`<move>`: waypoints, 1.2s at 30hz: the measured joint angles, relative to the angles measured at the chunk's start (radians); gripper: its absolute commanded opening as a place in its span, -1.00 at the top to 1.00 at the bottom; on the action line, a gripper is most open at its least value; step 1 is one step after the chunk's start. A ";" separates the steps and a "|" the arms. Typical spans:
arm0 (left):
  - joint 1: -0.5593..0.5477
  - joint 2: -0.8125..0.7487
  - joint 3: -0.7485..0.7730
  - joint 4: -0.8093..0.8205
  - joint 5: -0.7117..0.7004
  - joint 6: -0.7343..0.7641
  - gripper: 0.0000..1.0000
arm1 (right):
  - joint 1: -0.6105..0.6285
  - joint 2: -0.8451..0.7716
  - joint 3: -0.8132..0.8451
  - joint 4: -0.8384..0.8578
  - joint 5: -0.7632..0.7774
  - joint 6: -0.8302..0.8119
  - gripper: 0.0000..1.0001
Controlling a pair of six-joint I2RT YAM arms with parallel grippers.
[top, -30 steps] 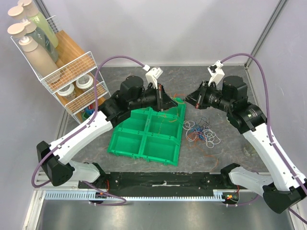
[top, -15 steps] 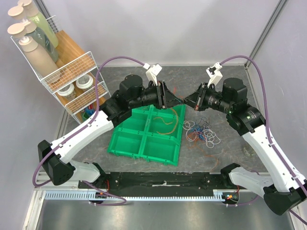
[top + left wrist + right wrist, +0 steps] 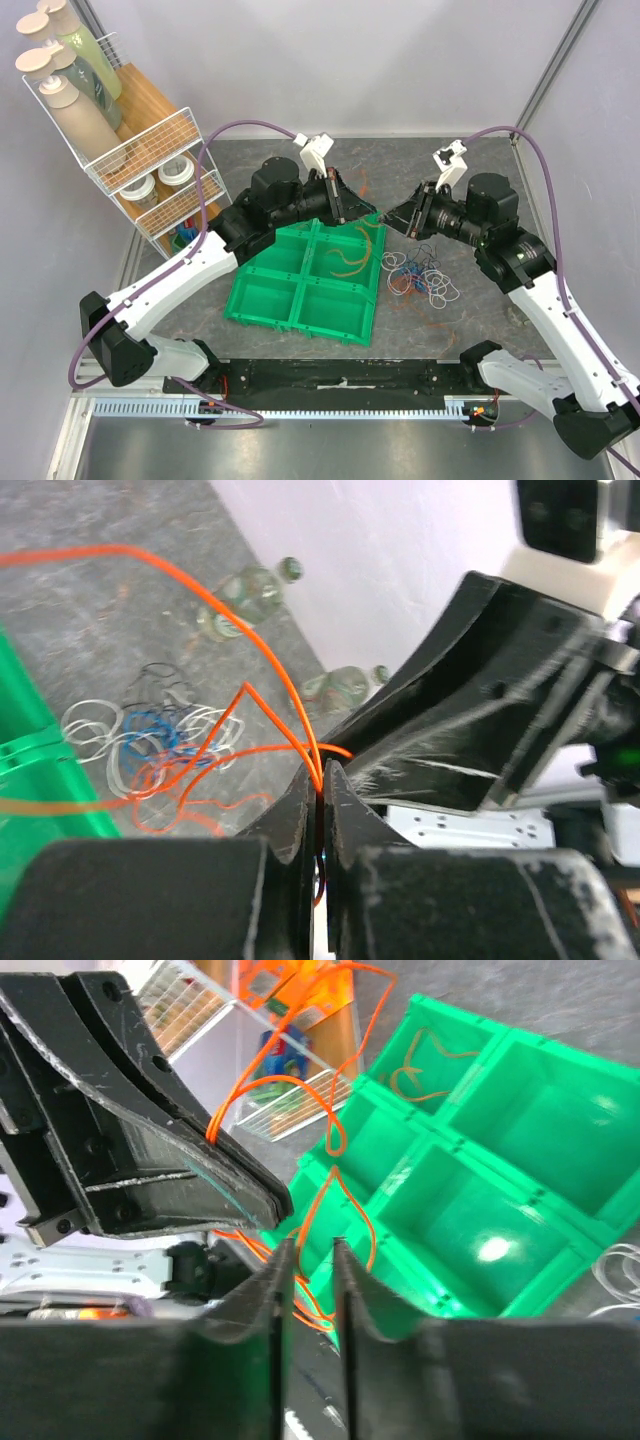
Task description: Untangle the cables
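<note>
The cables lie as a tangle (image 3: 420, 275) of white, blue, black and orange wire on the table right of the tray; the left wrist view shows this tangle (image 3: 150, 745) too. My left gripper (image 3: 347, 205) hangs over the tray's far right corner. In its wrist view the left gripper (image 3: 322, 772) is shut on an orange cable (image 3: 250, 640) that loops away to the tangle. My right gripper (image 3: 393, 213) faces it closely. The right gripper (image 3: 310, 1245) stands open by a narrow gap, with orange cable (image 3: 340, 1190) running through it. Another orange length (image 3: 348, 262) lies in the tray.
A green tray (image 3: 300, 300) with six compartments sits in front of the left arm, and the tray (image 3: 540, 1160) fills the right wrist view. A white wire rack (image 3: 150, 150) with bottles and jars stands at the far left.
My left gripper opened briefly and shut again on the orange cable. My right gripper parted its jaws a little. An orange length now lies in the tray's far left compartment.
</note>
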 measured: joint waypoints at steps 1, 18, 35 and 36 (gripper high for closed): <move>0.000 0.000 0.000 -0.014 -0.020 0.002 0.97 | 0.000 -0.002 0.000 -0.006 0.012 0.006 -0.03; 0.126 0.185 0.169 -0.328 -0.621 0.255 0.97 | 0.000 0.034 0.099 -0.337 0.357 -0.146 -0.28; 0.184 0.514 0.122 -0.121 -0.830 0.446 0.97 | 0.000 0.055 0.189 -0.416 0.422 -0.262 -0.29; 0.189 0.517 0.122 -0.131 -0.830 0.429 0.97 | 0.000 0.059 0.189 -0.420 0.426 -0.266 -0.29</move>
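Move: The left hand already grips the orange cable; the tray's far-left compartment, which already has orange cable in it, lies about 19 cm ahead of it, 17 cm left and 33 cm below. The far-right compartment is some 17 cm ahead and 3 cm left, equally low. From the right hand, its tips barely parted at the same cable, the cable tangle lies roughly 4 cm ahead, 10 cm right and 32 cm down. Keeping its pinch on the orange cable, the left hand swings about 20 cm forward and 14 cm left from beside the right gripper, then sinks steeply, some 22 cm in all, over the tray's far-left compartment, its sideways-pointing fingers coming round counter-clockwise to point forward and down. Meanwhile the right hand opens wide, lets go of the cable and draws off about 8 cm to the right and a few centimetres down, rolling its fingers downward towards the tangle. ##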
